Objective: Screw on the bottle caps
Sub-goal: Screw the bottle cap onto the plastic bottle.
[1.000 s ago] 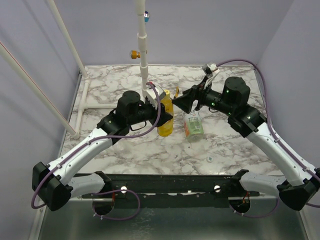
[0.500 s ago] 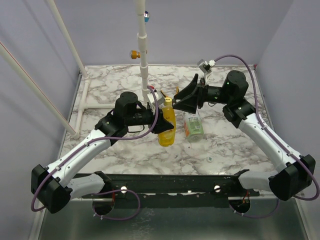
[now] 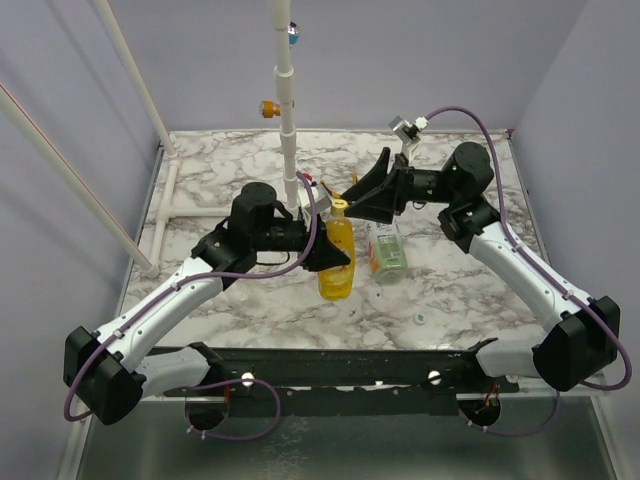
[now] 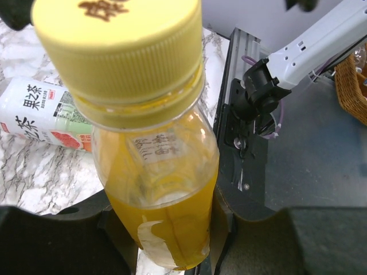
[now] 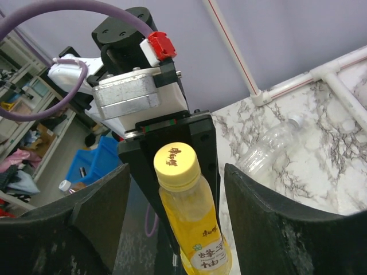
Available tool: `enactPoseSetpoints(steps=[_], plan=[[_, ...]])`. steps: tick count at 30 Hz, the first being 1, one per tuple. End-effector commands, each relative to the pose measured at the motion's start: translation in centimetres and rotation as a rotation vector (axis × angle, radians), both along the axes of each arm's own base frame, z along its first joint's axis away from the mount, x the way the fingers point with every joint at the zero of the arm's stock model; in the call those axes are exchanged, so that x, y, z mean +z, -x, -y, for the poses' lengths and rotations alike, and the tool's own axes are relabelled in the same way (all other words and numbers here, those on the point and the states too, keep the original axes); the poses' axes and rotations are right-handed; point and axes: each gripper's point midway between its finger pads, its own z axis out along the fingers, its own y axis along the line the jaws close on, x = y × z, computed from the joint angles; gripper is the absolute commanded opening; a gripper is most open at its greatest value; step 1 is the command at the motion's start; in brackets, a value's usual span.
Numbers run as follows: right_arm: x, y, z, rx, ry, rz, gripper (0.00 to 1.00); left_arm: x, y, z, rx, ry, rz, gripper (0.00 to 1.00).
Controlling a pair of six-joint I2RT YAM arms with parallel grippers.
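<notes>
My left gripper (image 3: 328,256) is shut on the lower body of a yellow bottle (image 3: 337,262), which it holds upright above the table. A yellow cap (image 3: 338,206) sits on the bottle's neck. It fills the top of the left wrist view as the yellow cap (image 4: 117,57) above the bottle (image 4: 157,189). My right gripper (image 3: 362,196) hovers at the cap, open. In the right wrist view the cap (image 5: 176,165) lies between its fingers (image 5: 97,217), which stand apart from it. A clear bottle with a green-and-white label (image 3: 387,250) lies on the table. A small whitish cap (image 3: 421,318) rests near the front.
A white upright pole (image 3: 286,110) with an orange knob (image 3: 268,108) stands behind the left gripper. White pipes (image 3: 175,200) run along the table's left side. An empty clear bottle (image 5: 269,149) lies on the marble beyond the yellow one.
The right gripper has swung left and up to the yellow cap and narrowed somewhat. The left gripper has carried the yellow bottle slightly nearer and to the right.
</notes>
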Motion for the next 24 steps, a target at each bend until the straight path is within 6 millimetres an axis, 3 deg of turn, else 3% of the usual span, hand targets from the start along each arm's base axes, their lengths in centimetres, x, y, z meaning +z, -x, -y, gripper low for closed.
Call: enactPoseSetpoints(steps=[1, 24], plan=[[-0.12, 0.52, -0.15, 0.042, -0.009, 0.005, 0.68, 0.69, 0.47, 0.53, -0.055, 0.036, -0.006, 0.0], [-0.7, 0.14, -0.72, -0.012, 0.026, 0.007, 0.29, 0.63, -0.29, 0.95, -0.037, 0.035, -0.016, 0.0]])
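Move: The yellow cap, already on the neck of the juice bottle, lies about 2 cm left of the right hand and 1 cm lower, between its open fingers. The green-labelled bottle on the table is about 10 cm ahead of that hand, 9 cm to its right and 34 cm below; the pliers are some 28 cm ahead, 1 cm left and 37 cm below. From the left hand, gripping the bottle's body, the cap is about 10 cm higher, 4 cm ahead and neither left nor right. The right fingers close onto the sides of the yellow cap from about three quarters open to a third, and the pinch begins only at the end. Meanwhile that hand eases less than 1 cm left and down over the cap with hardly any wrist turn. The left hand keeps its hold on the bottle's body, nearly still. ##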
